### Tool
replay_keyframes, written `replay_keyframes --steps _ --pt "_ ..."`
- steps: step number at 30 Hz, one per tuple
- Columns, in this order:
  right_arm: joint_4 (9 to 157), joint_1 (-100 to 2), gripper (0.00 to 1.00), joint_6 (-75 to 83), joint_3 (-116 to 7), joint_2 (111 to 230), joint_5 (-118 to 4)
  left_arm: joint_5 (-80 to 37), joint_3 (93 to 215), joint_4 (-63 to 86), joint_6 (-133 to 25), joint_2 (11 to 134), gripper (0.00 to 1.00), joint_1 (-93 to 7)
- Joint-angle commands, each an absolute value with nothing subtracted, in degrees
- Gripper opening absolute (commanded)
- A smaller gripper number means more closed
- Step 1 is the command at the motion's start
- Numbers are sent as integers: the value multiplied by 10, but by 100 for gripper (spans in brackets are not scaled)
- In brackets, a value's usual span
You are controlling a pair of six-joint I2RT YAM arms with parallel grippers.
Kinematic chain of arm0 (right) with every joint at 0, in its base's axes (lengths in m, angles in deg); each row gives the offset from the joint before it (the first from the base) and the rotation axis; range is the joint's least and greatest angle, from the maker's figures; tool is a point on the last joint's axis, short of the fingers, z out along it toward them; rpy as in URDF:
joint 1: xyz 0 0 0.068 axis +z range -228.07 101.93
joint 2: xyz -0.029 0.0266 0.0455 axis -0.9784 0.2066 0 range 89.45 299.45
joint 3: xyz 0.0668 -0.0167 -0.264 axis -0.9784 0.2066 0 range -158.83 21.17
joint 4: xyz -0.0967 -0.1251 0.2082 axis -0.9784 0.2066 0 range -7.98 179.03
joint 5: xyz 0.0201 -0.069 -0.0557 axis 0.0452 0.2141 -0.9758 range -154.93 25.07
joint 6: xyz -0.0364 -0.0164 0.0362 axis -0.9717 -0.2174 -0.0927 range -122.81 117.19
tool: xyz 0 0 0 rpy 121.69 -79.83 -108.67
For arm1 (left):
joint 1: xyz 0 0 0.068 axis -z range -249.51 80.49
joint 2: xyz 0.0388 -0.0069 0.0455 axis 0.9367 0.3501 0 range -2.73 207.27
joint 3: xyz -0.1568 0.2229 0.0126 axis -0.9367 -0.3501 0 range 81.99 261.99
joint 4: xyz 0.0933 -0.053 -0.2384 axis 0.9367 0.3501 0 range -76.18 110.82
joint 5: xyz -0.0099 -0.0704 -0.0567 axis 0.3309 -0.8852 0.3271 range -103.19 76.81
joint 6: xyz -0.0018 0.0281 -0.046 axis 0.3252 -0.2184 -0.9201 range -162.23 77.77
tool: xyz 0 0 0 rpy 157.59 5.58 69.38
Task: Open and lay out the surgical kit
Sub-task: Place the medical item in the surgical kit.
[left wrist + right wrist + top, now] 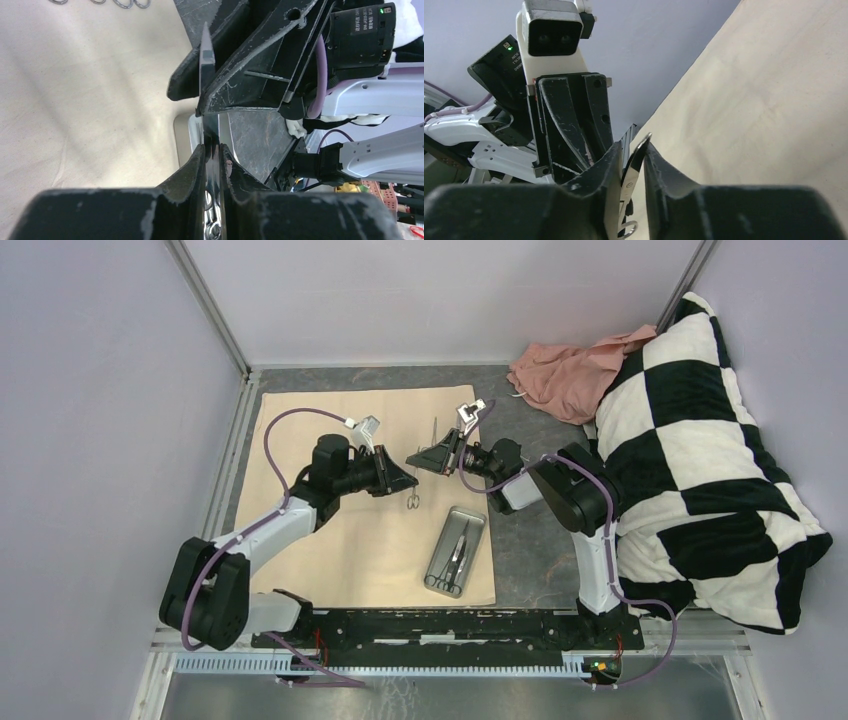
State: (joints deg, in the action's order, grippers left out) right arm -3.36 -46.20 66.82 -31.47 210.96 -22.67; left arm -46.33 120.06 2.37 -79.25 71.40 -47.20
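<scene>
The beige cloth wrap (330,550) lies spread flat on the table. A small steel tray (470,512) stands on its right part with slim instruments inside. Above the cloth's middle my two grippers meet tip to tip. The left gripper (405,478) (212,150) is shut on a pair of silver scissors (412,498) (634,165), whose ring handles hang down. My right gripper (418,462) (634,150) is closing its fingers onto the blade end of the same scissors (206,55). Another slim instrument (434,430) lies on the cloth behind the grippers.
A crumpled pink cloth (565,370) lies at the back right. Beside it, a large black-and-white checkered pillow (700,460) fills the right side next to the right arm. Metal frame rails run along the left and far edges.
</scene>
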Motion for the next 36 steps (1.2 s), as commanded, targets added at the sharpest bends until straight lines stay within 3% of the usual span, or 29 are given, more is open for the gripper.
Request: replay_keyframes --steps 1,4,9,19,25,28,33,36 --pt "-142 -461 22 695 -335 2118 -202 -475 1221 -9 -784 723 2 -476" --pt "-140 -461 0 693 -333 2116 -204 -474 1226 -9 -783 731 2 -478" --pt "-96 -461 0 667 -321 2103 -221 -463 1233 13 -782 740 5 -479" --pt "-12 -461 0 615 -298 2078 -262 -374 1206 65 -794 677 55 -476" --pt "85 -457 0 544 -279 2038 -307 -183 1259 211 -748 657 60 -411" --pt "19 -459 0 553 -276 2044 -277 -180 1255 212 -749 656 59 -407" --pt "-235 -472 0 667 -300 2084 -179 -335 1221 117 -764 621 62 -422" --pt "-302 -475 0 681 -305 2067 -135 -374 1206 94 -750 557 67 -428"
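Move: The medical item, a pair of scissors held by the left fingers just ahead of its rings, has its middle about 1 cm ahead of the left hand and 3 cm back of the right hand, level with both; the right fingers straddle its front part. From the left hand the instrument tray lies some 15 cm back, 9 cm right and 14 cm below. From the right hand one laid-out clamp lies roughly 6 cm ahead, 5 cm right, 14 cm below, with a second instrument 5 cm farther right. The right hand shuts its fingers on the front part of the scissors and keeps that pinch while dipping about 2.5 cm down and a little forward, then comes back up and back to nearly where it was. The left hand first sinks about 1.5 cm, still gripping behind the right fingers, then opens wide, lets go of the shanks and eases about 2 cm to its left while rising again and turning some 15 degrees, partly counter-clockwise, its open fingers still on either side of the rings. ##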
